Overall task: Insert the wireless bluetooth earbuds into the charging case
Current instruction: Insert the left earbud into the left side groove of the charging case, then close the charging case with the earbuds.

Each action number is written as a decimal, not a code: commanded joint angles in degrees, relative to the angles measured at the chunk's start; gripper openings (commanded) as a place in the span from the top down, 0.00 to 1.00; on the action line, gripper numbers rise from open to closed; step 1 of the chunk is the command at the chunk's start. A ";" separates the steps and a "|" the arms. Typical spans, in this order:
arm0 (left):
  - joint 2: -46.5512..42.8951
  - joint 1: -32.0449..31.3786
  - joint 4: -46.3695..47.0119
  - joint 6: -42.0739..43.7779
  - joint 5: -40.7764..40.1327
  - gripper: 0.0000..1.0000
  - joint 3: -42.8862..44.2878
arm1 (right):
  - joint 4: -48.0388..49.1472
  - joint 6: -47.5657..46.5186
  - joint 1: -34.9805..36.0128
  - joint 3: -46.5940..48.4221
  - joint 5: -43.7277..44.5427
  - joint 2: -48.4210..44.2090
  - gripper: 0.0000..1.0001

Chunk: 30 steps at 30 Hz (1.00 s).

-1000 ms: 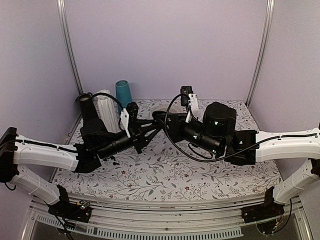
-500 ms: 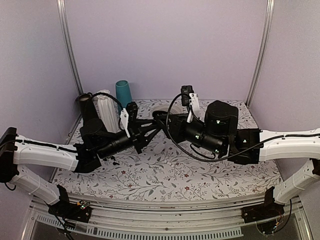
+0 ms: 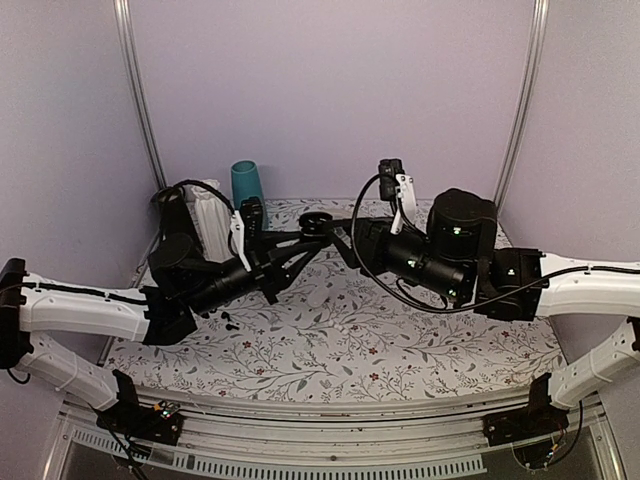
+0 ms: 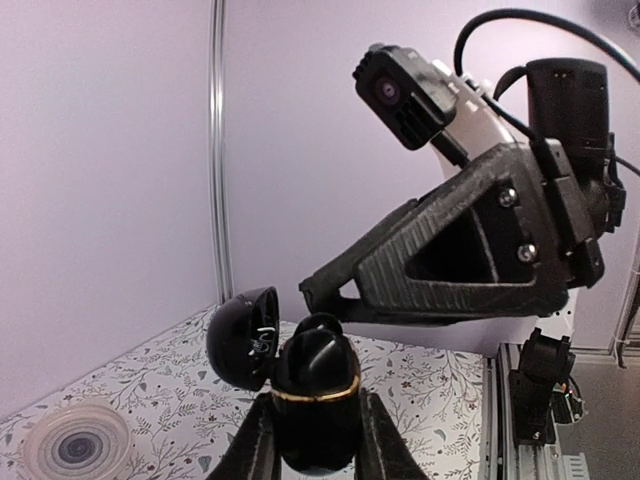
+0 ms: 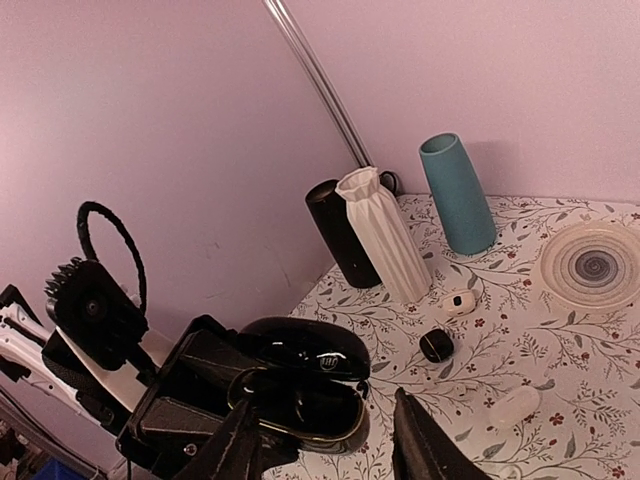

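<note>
My left gripper (image 4: pixel 312 415) is shut on a glossy black charging case (image 4: pixel 315 410) with a gold rim, held upright above the table with its lid (image 4: pixel 243 338) swung open to the left. A glossy black earbud (image 4: pixel 320 345) bulges out of the case's mouth. My right gripper (image 5: pixel 330 445) is open, its fingers standing either side of the open case (image 5: pixel 300 400) without touching it. One right finger (image 4: pixel 440 265) hangs just above the bud. In the top view both grippers (image 3: pixel 310 230) (image 3: pixel 345 242) meet over the table's back middle.
At the back left stand a teal vase (image 5: pixel 458 195), a white pleated vase (image 5: pixel 388 235) and a black cylinder (image 5: pixel 342 232). A small white case (image 5: pixel 458 301) and a small black case (image 5: pixel 436 345) lie on the floral cloth, with a round white dish (image 5: pixel 592 263) further right.
My right gripper has opened and drawn back up and to the right. My left gripper has raised the case up and towards the back.
</note>
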 commanded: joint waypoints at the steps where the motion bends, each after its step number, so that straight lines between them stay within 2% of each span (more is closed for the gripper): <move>1: -1.47 -0.14 1.32 0.88 3.45 1.00 -0.14 | -2.29 -0.23 -2.97 1.22 -2.88 -4.18 0.55; 7: -2.05 0.03 -0.08 0.63 7.69 1.00 -0.46 | -0.18 -0.70 -9.65 -2.08 -17.89 -8.10 0.51; 15: -2.82 0.13 -2.13 0.54 18.94 1.00 0.90 | -2.10 0.08 -17.48 -3.61 -33.04 -8.78 0.52; 21: -2.44 0.13 -2.99 0.10 25.31 1.00 2.77 | -4.56 -3.70 -17.94 -1.56 -44.11 -4.33 0.52; 30: -1.82 0.24 -3.62 0.01 25.15 1.00 4.05 | -1.32 -4.87 -17.81 -1.00 -54.38 -0.65 0.54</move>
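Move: The left hand still holds the open charging case in its fingertips, the case's middle about 1 cm above its hand point and the raised lid some 3 cm forward. From the open right hand, the case lies roughly 2 cm ahead, 3 cm left and 3 cm below; the lid is about 4 cm ahead, 3 cm left and 2 cm below. Open right hand retreats rightward about 5 cm, then swings down-left beyond the lid while left draws case back. ##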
